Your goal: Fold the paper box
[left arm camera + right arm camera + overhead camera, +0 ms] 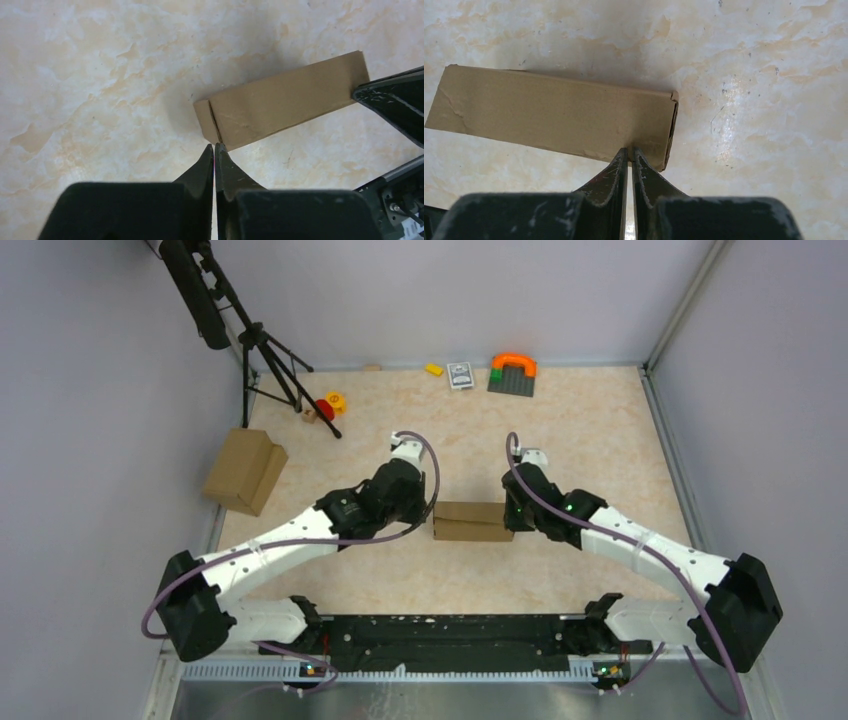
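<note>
The paper box (pixel 472 521) is a small shallow brown carton lying flat in the middle of the table, between my two grippers. My left gripper (pixel 431 510) is shut with nothing in it, and its tips (pixel 214 146) rest at the near corner of the paper box's (pixel 285 102) left end. My right gripper (pixel 510 512) is also shut. Its tips (pixel 630 150) press against the paper box's (pixel 549 112) broad face close to the right end, where the end of the carton shows a dark slit. Nothing is pinched between either pair of jaws.
A bulkier brown carton (pixel 243 470) sits at the left table edge. A black tripod (pixel 265 360) stands at the back left beside a red and yellow toy (pixel 330 403). At the back wall are a yellow brick (pixel 434 369), a small card pack (pixel 460 375) and an orange arch on a grey plate (pixel 513 371).
</note>
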Controlling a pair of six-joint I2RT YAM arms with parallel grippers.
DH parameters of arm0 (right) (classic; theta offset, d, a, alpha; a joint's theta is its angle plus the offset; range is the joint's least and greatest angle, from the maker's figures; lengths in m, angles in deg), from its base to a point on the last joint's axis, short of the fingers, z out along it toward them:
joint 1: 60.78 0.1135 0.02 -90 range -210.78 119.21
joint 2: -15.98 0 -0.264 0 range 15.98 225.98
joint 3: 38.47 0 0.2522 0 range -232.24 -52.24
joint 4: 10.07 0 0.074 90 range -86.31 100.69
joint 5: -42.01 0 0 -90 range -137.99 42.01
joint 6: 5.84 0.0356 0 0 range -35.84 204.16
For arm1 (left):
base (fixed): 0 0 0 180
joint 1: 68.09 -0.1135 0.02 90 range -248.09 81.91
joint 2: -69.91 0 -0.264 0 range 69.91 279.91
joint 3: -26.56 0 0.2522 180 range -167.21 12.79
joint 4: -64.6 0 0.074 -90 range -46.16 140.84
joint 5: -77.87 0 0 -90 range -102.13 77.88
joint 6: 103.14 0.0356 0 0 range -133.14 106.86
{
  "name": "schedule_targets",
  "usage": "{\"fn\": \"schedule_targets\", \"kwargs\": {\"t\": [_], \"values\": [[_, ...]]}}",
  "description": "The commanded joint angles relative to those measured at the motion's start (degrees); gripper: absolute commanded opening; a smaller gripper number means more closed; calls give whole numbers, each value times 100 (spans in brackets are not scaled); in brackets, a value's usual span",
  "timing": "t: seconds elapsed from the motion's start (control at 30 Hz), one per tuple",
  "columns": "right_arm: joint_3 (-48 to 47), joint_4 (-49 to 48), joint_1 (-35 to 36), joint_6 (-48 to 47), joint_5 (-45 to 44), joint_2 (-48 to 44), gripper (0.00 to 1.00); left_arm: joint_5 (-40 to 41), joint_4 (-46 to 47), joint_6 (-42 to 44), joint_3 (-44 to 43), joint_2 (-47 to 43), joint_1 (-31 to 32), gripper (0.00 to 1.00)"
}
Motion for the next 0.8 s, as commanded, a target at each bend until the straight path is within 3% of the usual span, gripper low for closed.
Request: {"fn": "schedule_targets", "kwargs": {"t": [0.0, 0.43, 0.77], "values": [[-169, 259, -30, -117, -156, 89, 6, -863, 551, 76, -210, 18, -206, 0], [-138, 167, -32, -91, -44, 196, 6, -1470, 1125, -96, 274, 966, -446, 0], [-754, 586, -31, -293, -244, 54, 6, -1370, 1198, -180, 486, 1123, -446, 0]]}}
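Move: The paper box, some 16 cm long and lying crosswise, has its middle about 10 cm to the right of the left hand, 3 cm ahead and 6 cm below. Its left end is only about 3 cm to the right of that hand and 3 cm ahead, some 5 cm below it. From the right hand, already at the box's right end, the box's middle is about 7 cm to the left, 2 cm ahead and 2 cm below. Nothing else stands near. Rightward first, then mostly down, the left hand brings its shut fingers in over the box's left end, sinking some 5 cm while going nearly 4 cm right and slightly forward, and tipping about 10 degrees. It stops sinking as the fingertips come to press down on the face near the left end. The right hand stays with its nearly shut fingertips resting on the right end. ##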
